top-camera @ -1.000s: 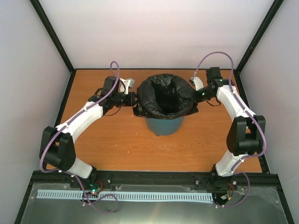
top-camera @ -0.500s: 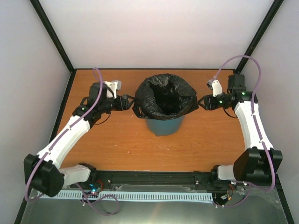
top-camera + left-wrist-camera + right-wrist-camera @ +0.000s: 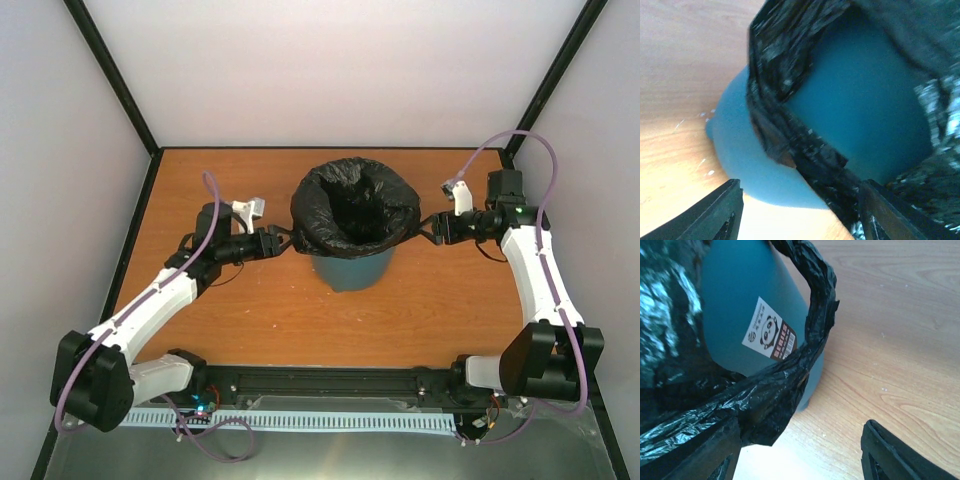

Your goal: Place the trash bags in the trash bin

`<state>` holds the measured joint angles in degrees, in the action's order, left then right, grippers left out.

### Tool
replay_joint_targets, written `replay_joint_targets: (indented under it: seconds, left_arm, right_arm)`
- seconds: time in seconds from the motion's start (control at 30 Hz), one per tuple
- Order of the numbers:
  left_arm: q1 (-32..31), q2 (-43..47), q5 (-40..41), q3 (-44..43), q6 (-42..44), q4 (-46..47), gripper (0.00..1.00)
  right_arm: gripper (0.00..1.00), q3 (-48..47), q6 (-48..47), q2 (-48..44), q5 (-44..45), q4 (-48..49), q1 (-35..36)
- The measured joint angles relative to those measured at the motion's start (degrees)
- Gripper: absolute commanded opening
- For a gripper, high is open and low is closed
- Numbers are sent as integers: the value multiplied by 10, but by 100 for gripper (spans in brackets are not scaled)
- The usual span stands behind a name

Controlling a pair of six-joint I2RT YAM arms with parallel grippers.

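Observation:
The teal trash bin [image 3: 350, 268] stands mid-table, lined with a black trash bag [image 3: 355, 205] whose edge is folded out over the rim. My left gripper [image 3: 280, 241] is open just left of the bin, level with the bag's hanging edge. My right gripper [image 3: 430, 228] is open just right of it. In the left wrist view a bag flap [image 3: 790, 125] hangs down the bin wall [image 3: 865, 100] and runs close by one finger [image 3: 890, 212]. In the right wrist view a bag flap [image 3: 765, 405] lies against one finger [image 3: 700, 455], with the bin [image 3: 735, 295] behind.
The bin carries a panda label [image 3: 769, 336] on its right side. The orange wooden tabletop [image 3: 250, 310] is framed by black posts and pale walls on three sides. A black rail [image 3: 330, 382] holds both arm bases at the near edge.
Both grippers have opened and let go of the bag's edge. Each has drawn back a little from the bin, the left arm also swinging nearer. The bag stays over the rim.

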<state>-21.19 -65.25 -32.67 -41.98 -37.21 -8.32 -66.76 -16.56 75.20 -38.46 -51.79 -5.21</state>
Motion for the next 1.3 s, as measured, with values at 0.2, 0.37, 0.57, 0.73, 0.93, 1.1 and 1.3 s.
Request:
replay_joint_targets:
  seconds: [0.2, 0.37, 0.57, 0.73, 0.93, 1.1, 1.3]
  left_arm:
    - [-7, -5, -12, 0, -24, 54, 61]
    - [-7, 8, 13, 0, -26, 49, 57]
    - [-14, -24, 21, -37, -30, 60, 43]
    - [-36, -75, 24, -30, -42, 83, 25]
    - [-53, -99, 20, 3, -57, 127, 1]
    - [-56, -101, 23, 17, -56, 149, 1]
    - [-56, -103, 35, 41, -54, 165, 1]
  right_arm:
    - [64, -17, 11, 4, -10, 9, 0]
    - [64, -17, 21, 4, -14, 18, -7]
    - [58, -23, 31, 40, -49, 27, -8]
    - [30, -23, 35, 80, -82, 32, -8]
    - [3, -6, 26, 109, -129, 36, -6]
    - [3, 12, 10, 122, -139, 36, -2]
    - [3, 16, 5, 123, -130, 36, 1]
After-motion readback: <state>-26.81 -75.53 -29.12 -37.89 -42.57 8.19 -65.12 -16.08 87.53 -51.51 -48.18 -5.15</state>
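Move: The left hand goes for the bag's hem hanging over the bin's left side, about 4 cm to its right, 2 cm ahead and 3 cm lower. The trash bin's middle is some 13 cm to the right, 6 cm ahead and 8 cm below. The right hand goes for the opposite hem, about 3 cm to its left, 2 cm ahead and 3 cm lower, with the bin's middle roughly 14 cm left, 3 cm ahead and 9 cm below. With fingers open, the left hand first lifts about 3 cm and edges forward, then swings right towards the bin and sinks about 7 cm from that high point, its fingers shutting on the hanging hem of the trash bag on the way down. At the same time the right hand eases up and forward a little, then goes down some 5 cm and left towards the bin's other side, rolling its left side up and tipping down by about 15 degrees in all, and shuts its fingers at the hem there. ##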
